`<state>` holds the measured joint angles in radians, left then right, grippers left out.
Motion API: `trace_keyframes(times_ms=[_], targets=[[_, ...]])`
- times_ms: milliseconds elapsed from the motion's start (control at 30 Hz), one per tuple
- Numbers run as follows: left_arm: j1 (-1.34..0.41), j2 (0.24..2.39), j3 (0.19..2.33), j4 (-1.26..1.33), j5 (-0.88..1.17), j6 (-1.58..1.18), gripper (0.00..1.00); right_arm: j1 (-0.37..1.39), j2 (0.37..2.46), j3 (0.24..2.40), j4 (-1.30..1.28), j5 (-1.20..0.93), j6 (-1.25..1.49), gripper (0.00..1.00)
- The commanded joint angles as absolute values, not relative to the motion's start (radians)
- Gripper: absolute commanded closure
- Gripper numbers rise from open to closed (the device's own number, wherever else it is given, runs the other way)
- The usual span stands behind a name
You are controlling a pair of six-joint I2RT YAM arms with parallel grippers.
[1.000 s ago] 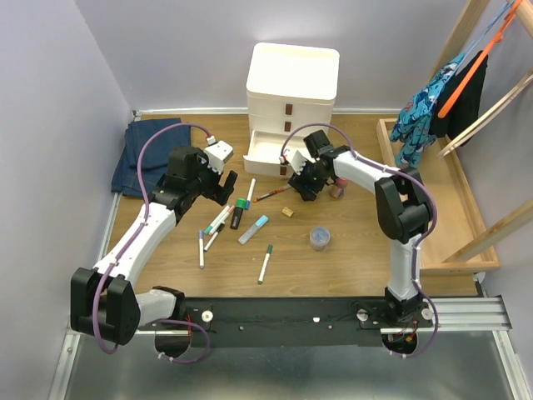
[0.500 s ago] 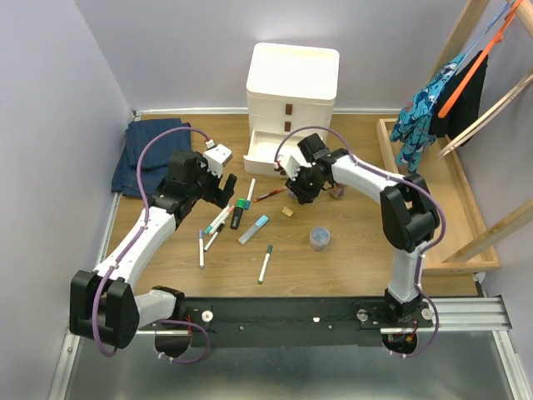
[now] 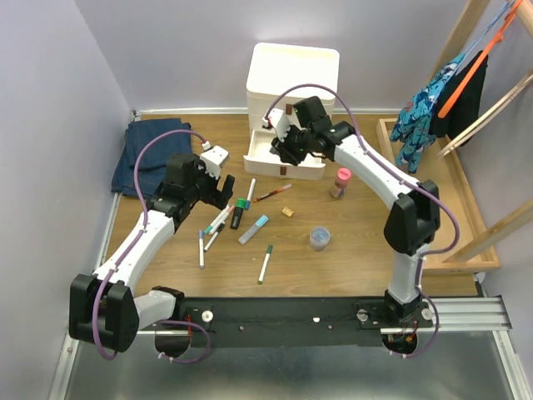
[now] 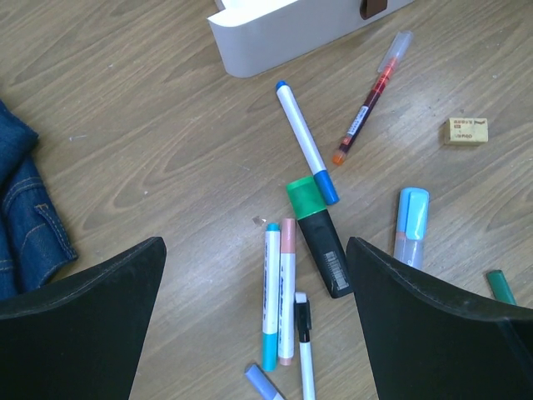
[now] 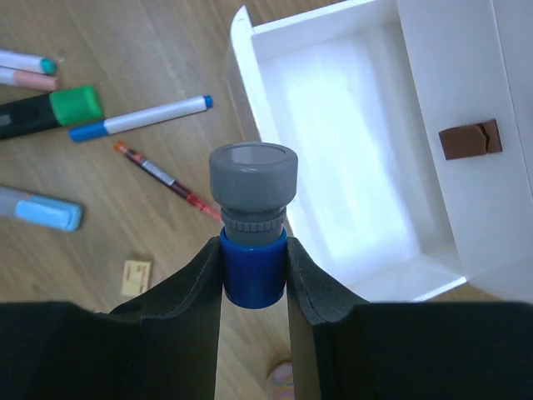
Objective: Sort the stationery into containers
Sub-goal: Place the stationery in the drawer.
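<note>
My right gripper (image 5: 254,268) is shut on a blue tube with a grey cap (image 5: 253,218) and holds it just above the front rim of the open bottom drawer (image 5: 350,142) of the cream cabinet (image 3: 291,75). In the top view this gripper (image 3: 283,148) hangs over the drawer's left part. My left gripper (image 4: 254,250) is open above loose pens: a teal marker (image 4: 271,308), a pink one (image 4: 287,292) and a green-capped black highlighter (image 4: 319,237). A white marker with blue ends (image 4: 304,143), a red pen (image 4: 371,100) and a tan eraser (image 4: 465,130) lie farther out.
Folded jeans (image 3: 146,158) lie at the back left. A pink-capped bottle (image 3: 340,182) and a small clear jar (image 3: 320,238) stand right of the pens. A green-capped pen (image 3: 266,262) lies nearer the arm bases. A wooden tray (image 3: 433,200) with hanging clothes is on the right.
My right gripper closed on the blue tube near the pink-capped bottle, lifted it and carried it back-left to the open drawer. The left arm barely moved.
</note>
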<state>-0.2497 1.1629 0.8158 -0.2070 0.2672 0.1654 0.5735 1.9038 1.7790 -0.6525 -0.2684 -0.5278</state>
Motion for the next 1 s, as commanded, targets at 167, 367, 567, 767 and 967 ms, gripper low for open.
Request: trace_keyframes(times_ms=[167, 367, 567, 767, 967], targets=[[-0.248, 1.14, 0.815, -0.184, 0.273, 0.15, 0.01, 0.569, 2.149, 1.957, -0.614, -0.092, -0.514, 0.67], [-0.247, 1.163, 0.827, -0.175, 0.273, 0.146, 0.01, 0.565, 2.177, 1.967, -0.555, -0.046, -0.465, 0.68], [-0.247, 1.178, 0.827, -0.163, 0.291, 0.126, 0.01, 0.565, 2.183, 1.957, -0.538, -0.032, -0.443, 0.67], [-0.247, 1.178, 0.822, -0.164, 0.295, 0.123, 0.01, 0.563, 2.215, 1.973, -0.508, 0.046, -0.428, 0.5], [-0.247, 1.174, 0.825, -0.146, 0.25, 0.13, 0.01, 0.565, 2.195, 2.014, -0.526, 0.009, -0.402, 0.35]])
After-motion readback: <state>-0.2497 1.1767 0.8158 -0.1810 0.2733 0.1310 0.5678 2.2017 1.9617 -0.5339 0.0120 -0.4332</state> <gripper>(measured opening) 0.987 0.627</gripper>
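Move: The right hand, gripping the blue-and-grey bottle, has the open drawer's middle some 7 cm ahead, 2 cm to its right and 16 cm below. On the table, about 18 cm below the hand, the red pen lies 3 cm back and 1 cm left, and the blue-capped marker 3 cm back and 6 cm left. The pink-capped bottle stands about 1 cm back and 16 cm right. From the left hand, the drawer's middle is roughly 15 cm ahead, 15 cm right and 13 cm below. The right fingers keep their hold on the blue-and-grey bottle until late, then spread and let it go over the drawer, still several centimetres above its floor. Before that the hand swings forward and quickly down about 8 cm towards the drawer, then eases on forward, rising a centimetre, for some 8 cm forward in all, turning about 15 degrees clockwise. ##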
